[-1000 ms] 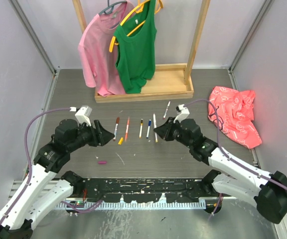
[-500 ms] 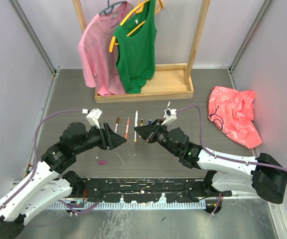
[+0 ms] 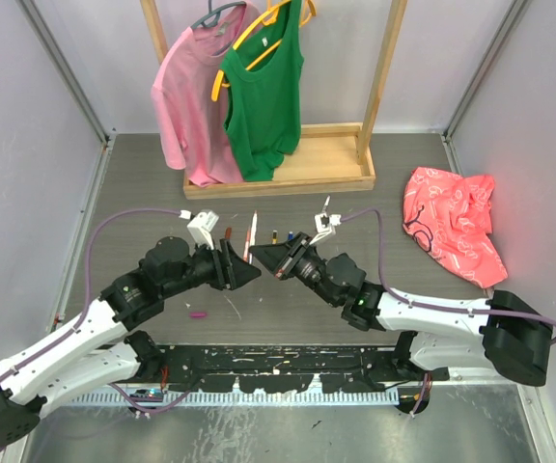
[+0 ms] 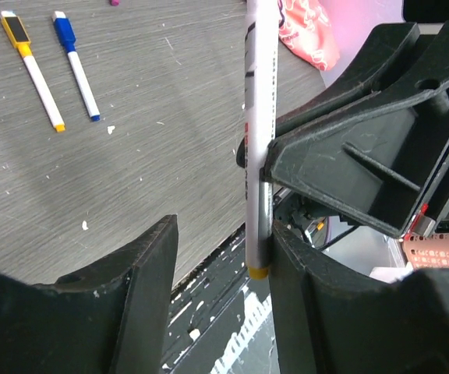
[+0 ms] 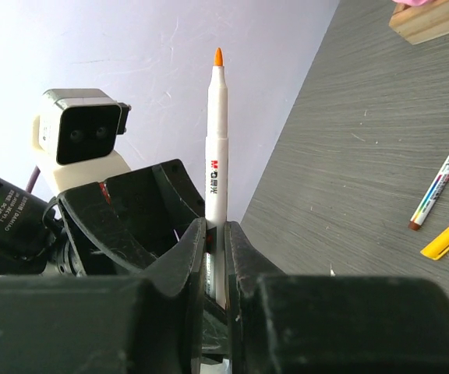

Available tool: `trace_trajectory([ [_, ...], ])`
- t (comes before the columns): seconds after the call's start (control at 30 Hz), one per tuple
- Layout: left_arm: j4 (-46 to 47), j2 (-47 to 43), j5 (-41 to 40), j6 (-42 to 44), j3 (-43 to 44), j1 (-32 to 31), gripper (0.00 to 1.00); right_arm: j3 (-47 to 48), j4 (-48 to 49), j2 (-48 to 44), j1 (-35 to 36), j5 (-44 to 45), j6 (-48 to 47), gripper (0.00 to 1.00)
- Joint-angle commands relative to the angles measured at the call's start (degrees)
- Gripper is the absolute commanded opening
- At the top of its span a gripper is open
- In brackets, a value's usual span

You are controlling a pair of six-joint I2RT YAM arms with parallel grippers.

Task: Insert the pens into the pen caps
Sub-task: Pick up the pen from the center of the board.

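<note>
My right gripper [image 5: 215,230] is shut on a white pen [image 5: 216,140], which stands upright with its orange tip [image 5: 217,56] on top. In the left wrist view that pen [image 4: 259,117] hangs down between the jaws of my open left gripper [image 4: 224,234]. Its yellow end [image 4: 258,272] rests against the right finger [image 4: 326,312], with a wide gap to the other finger. From above, both grippers meet mid-table, left [image 3: 246,273] and right [image 3: 264,255]. More pens [image 3: 274,234] lie behind them. A yellow cap [image 5: 443,240] and a magenta cap [image 3: 198,313] lie loose.
A yellow-capped pen [image 4: 33,70] and a blue-capped pen [image 4: 75,66] lie side by side. A brown-tipped pen [image 5: 443,183] lies near the yellow cap. A wooden rack [image 3: 278,174] with pink and green shirts stands at the back. A red cloth [image 3: 452,227] lies at the right.
Both arms swung inward until the grippers met. The right gripper carried the pen left and tipped it upright. The left gripper moved right around the pen's lower end, jaws narrowing slightly.
</note>
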Motion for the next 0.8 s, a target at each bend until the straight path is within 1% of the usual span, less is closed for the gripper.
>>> trace_trajectory([
  [0.0,5.8,0.3,-2.7,0.2,1.6,-0.2,0.48,0.2,4.7,0.1,0.8,0.4,2.0,0.00],
  [0.3,6.9,0.8,-4.4,0.2,2.3,-0.2,0.33,0.2,3.9,0.1,1.5,-0.6,2.0,0.00],
  [0.43,7.1,0.8,-4.9,0.2,2.4,-0.2,0.29,0.1,2.5,-0.3,1.7,-1.0,1.4,0.00],
  [0.5,7.1,0.8,-5.1,0.2,2.4,-0.2,0.23,0.0,2.1,-0.4,2.0,-1.2,1.0,0.00],
  [0.6,7.1,0.9,-4.9,0.2,2.3,-0.2,0.10,-0.2,2.0,-0.9,2.1,-1.2,0.7,0.00],
  [0.67,7.0,0.9,-4.5,0.2,2.1,-0.2,0.05,-0.2,0.9,-1.7,2.1,-0.5,0.6,0.06],
  [0.73,6.9,0.8,-3.7,0.5,1.8,-0.2,0.00,0.2,-1.2,-2.6,2.1,0.5,0.6,0.15],
  [0.77,6.9,0.7,-3.1,0.7,1.7,-0.2,0.00,0.4,-2.3,-3.1,2.1,1.0,0.7,0.20],
])
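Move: Just at the left fingertips is the lower end of the upright white pen; the pen's middle lies about 5 cm above this hand and 1 cm to its right. On the table, some 18 cm below the left hand, are the yellow cap (about 11 cm ahead, 9 cm left), the orange pen (20 cm ahead, 5 cm left) and the brown marker (20 cm ahead, 12 cm left). The right hand already grips the pen, its middle roughly 2 cm above those fingers. Closing its half-open fingers nearly shut, the left hand rises about 1 cm and eases slightly to the right onto the pen, and pinches its bottom end just below the right fingers. The right hand keeps its grip and stays almost in place, sinking about half a centimetre, its wrist steady. ##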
